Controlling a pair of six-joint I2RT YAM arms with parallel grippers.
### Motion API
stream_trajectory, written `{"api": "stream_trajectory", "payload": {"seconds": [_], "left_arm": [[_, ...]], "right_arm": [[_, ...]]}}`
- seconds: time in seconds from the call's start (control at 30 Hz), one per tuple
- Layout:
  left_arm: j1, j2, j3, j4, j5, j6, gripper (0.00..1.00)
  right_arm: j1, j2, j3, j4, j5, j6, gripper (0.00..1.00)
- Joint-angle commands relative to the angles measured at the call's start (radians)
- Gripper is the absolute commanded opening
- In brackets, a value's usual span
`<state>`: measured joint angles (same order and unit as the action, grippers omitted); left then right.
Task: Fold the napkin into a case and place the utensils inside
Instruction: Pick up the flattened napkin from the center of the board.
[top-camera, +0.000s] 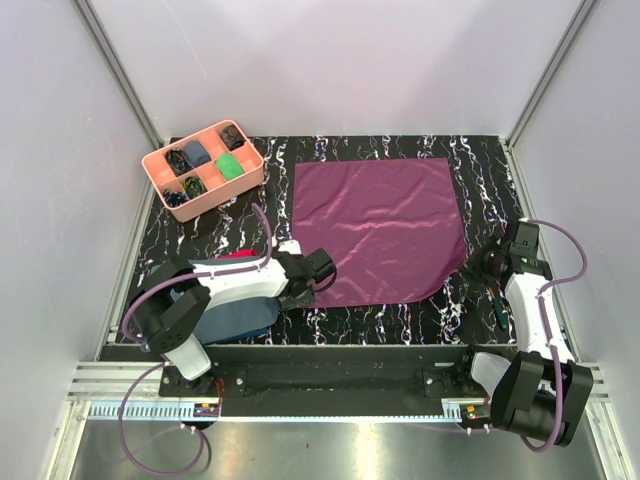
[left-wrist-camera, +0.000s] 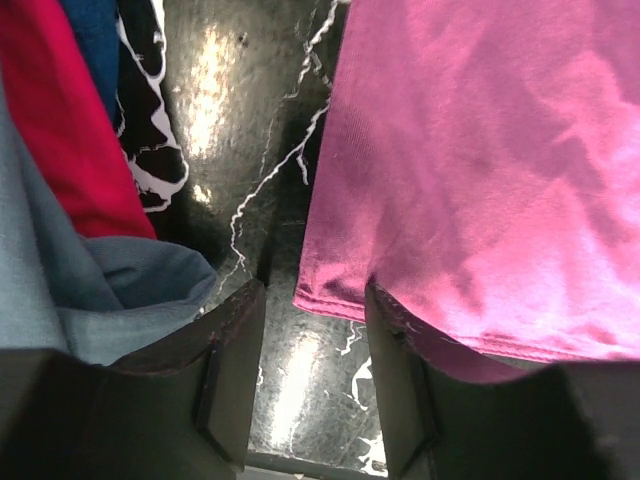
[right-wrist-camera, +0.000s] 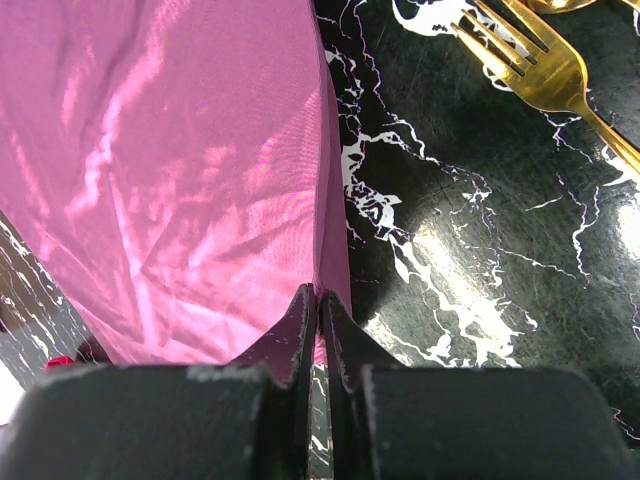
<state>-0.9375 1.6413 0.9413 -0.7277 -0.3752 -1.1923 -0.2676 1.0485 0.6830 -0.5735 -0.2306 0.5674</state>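
Observation:
The plum-purple napkin (top-camera: 380, 225) lies spread out flat on the black marbled table (top-camera: 390, 315); no case is in view. My left gripper (top-camera: 322, 268) stands open at the napkin's near-left corner (left-wrist-camera: 335, 290). The cloth's corner lies between its fingers. My right gripper (top-camera: 472, 262) is shut on the napkin's near-right edge (right-wrist-camera: 330, 230), pinching a fold at its tips (right-wrist-camera: 318, 295). The utensils lie to the right: a golden fork (right-wrist-camera: 540, 60), and a dark green handle (top-camera: 497, 308) beside the right arm.
A pink compartment tray (top-camera: 158, 163) with small items stands at the back left. A slate-blue cloth (top-camera: 235, 315) and a red cloth (top-camera: 238, 255) lie under the left arm, close to its left finger (left-wrist-camera: 225, 370). White walls enclose the table.

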Motion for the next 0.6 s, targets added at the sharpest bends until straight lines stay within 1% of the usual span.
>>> {"api": "stream_trajectory", "payload": {"seconds": [0.0,0.13,0.17,0.23,0.27,0.33,0.4,0.47,0.5,0.57], "left_arm": [[0.002,-0.015,-0.059,0.082,-0.024,-0.013,0.44],[0.005,-0.002,-0.084,0.151,0.018,-0.012,0.37],[0.008,0.006,-0.093,0.166,0.025,-0.012,0.32],[0.009,0.014,-0.114,0.2,0.036,-0.016,0.26],[0.012,0.018,-0.121,0.208,0.036,-0.016,0.21],[0.016,0.012,-0.13,0.218,0.03,-0.007,0.17],[0.016,-0.015,-0.122,0.212,-0.005,0.043,0.08],[0.016,-0.067,-0.113,0.209,-0.03,0.083,0.06],[0.016,-0.089,-0.104,0.208,-0.053,0.13,0.0],[0.016,-0.161,-0.084,0.212,-0.073,0.189,0.0]], "right_arm": [[-0.002,0.002,0.009,0.007,-0.021,-0.02,0.05],[-0.002,0.005,0.009,0.009,-0.018,-0.02,0.05],[-0.002,0.002,0.006,0.008,-0.018,-0.018,0.05],[-0.002,-0.004,0.006,0.008,-0.018,-0.017,0.05],[-0.002,-0.005,0.004,0.006,-0.018,-0.015,0.05],[-0.002,-0.011,0.006,0.004,-0.018,-0.015,0.05],[-0.002,-0.013,0.009,0.001,-0.013,-0.017,0.05],[-0.002,-0.013,0.019,0.0,-0.006,-0.023,0.04],[-0.002,-0.013,0.026,0.0,-0.007,-0.027,0.04],[-0.002,-0.021,0.053,-0.003,-0.029,-0.038,0.04]]}}
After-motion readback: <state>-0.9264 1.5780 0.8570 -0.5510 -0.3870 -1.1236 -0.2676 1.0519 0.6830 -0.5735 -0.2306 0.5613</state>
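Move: At the napkin's near left corner, the left hand has open fingers around the hem; the corner lies about 1 cm ahead, level sideways and roughly 1 cm below. The grey-blue cloth's middle is some 17 cm to this hand's left, level with it ahead-back, and the red cloth about 8 cm ahead and 10 cm left, both 1 cm below. For the right hand, that corner is some 31 cm left, 8 cm back and 7 cm below. Shutting its fingers from about half open, the left hand pinches the napkin's near left corner, staying almost in place at first, then easing about 1.5 cm forward and 1 cm right onto the cloth as the fingertips swing some 5 to 10 degrees forward and right. The right hand stays still and keeps its pinch on the napkin's right edge. ##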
